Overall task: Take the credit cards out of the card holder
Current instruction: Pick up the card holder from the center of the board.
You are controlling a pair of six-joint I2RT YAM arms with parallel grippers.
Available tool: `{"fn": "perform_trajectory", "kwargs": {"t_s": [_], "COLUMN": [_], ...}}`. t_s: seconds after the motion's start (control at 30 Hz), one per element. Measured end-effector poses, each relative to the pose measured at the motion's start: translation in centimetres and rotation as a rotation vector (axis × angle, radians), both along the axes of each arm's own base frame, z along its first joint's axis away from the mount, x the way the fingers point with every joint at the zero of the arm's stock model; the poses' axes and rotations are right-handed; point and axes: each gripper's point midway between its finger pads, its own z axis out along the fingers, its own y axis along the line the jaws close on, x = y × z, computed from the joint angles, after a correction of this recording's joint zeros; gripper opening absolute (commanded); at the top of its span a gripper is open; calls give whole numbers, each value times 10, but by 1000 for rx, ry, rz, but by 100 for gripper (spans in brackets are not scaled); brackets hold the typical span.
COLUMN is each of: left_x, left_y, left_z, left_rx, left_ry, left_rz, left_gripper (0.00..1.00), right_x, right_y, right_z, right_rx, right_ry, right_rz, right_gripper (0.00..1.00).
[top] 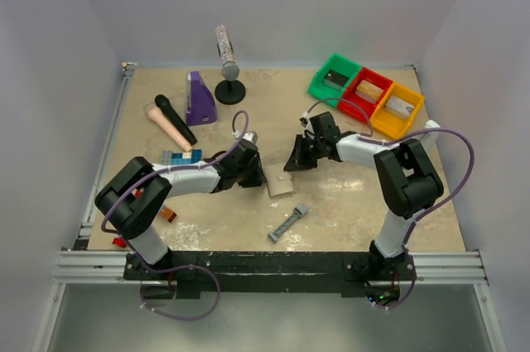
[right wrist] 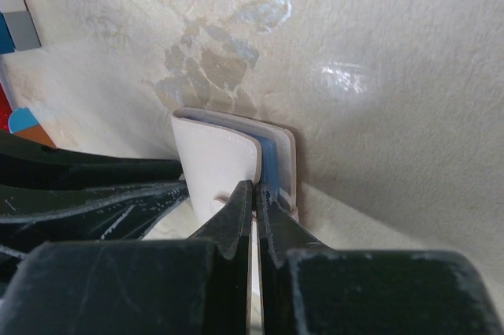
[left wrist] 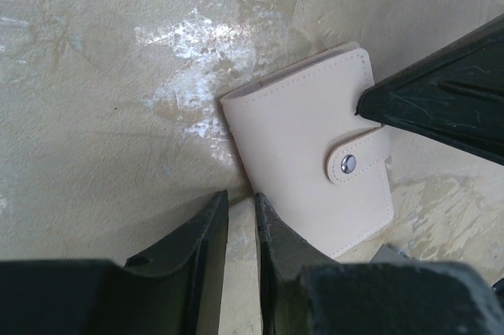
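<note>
The card holder [top: 280, 180] lies closed on the table between my two arms, pale cream outside with a snapped strap [left wrist: 349, 163]. My right gripper [right wrist: 253, 190] is shut, its tips pinching the holder's open edge [right wrist: 236, 158] beside the strap. A blue inner layer [right wrist: 270, 163] shows between the covers there. The credit cards are hidden inside. My left gripper [left wrist: 241, 197] rests low at the holder's left edge, jaws slightly apart with only bare table between them. In the top view the left gripper [top: 251, 171] and the right gripper [top: 292, 163] flank the holder.
A grey bar-shaped tool [top: 289, 222] lies in front of the holder. A blue studded block [top: 180, 156], a black and a peach stick [top: 172, 120] and a purple piece [top: 199, 98] sit at the left. A small stand [top: 229, 79] is at the back, coloured bins [top: 365, 94] at the back right.
</note>
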Motion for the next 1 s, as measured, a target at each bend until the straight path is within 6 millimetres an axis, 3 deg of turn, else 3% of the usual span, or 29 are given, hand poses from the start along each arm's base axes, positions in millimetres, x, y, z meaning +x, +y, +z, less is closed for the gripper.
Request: {"fn": "perform_trajectory", "kwargs": {"t_s": [0.2, 0.37, 0.5, 0.67, 0.77, 0.9, 1.0], "left_x": [-8, -17, -21, -27, -31, -37, -46], "left_y": [14, 36, 54, 73, 78, 79, 76], "left_z": [0, 8, 32, 69, 87, 103, 110], "left_rx": [24, 30, -7, -97, -169, -274, -379], "left_ry": [5, -3, -75, -197, -265, -355, -425], "left_rz": [18, 67, 116, 164, 177, 166, 124], "left_gripper": [25, 27, 33, 51, 55, 62, 76], "right_x": [-15, -16, -18, -31, -40, -53, -66], "right_y": [-11, -11, -12, -16, -18, -17, -12], "right_z": [5, 38, 68, 97, 115, 137, 153], "right_rx": [13, 47, 74, 106, 132, 172, 209], "right_ry": [10, -69, -139, -195, -229, -265, -287], "right_rz": [-7, -4, 2, 12, 25, 51, 91], "right_gripper": [0, 0, 0, 0, 0, 0, 0]}}
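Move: The card holder lies between the hands. The right fingers, already shut on its right edge, have its middle about 3 cm back, 2 cm to the left and 2 cm below. From the left hand it is roughly 4 cm to the right, level with it and 1 cm lower. The grey bar lies some 14 cm straight back from the right hand and 3 cm below; the blue brick is 6 cm ahead and 20 cm left of the left hand, about 1 cm lower. The card holder, still pinched by its right edge in the shut right fingers, is first drawn back slightly, then lifted about 15 cm while being brought some 7 cm back, the wrist tilting up about 15 degrees. The left hand leaves its left edge, sliding left, then rising about 11 cm as its fingers open wide and its wrist tips upward. ##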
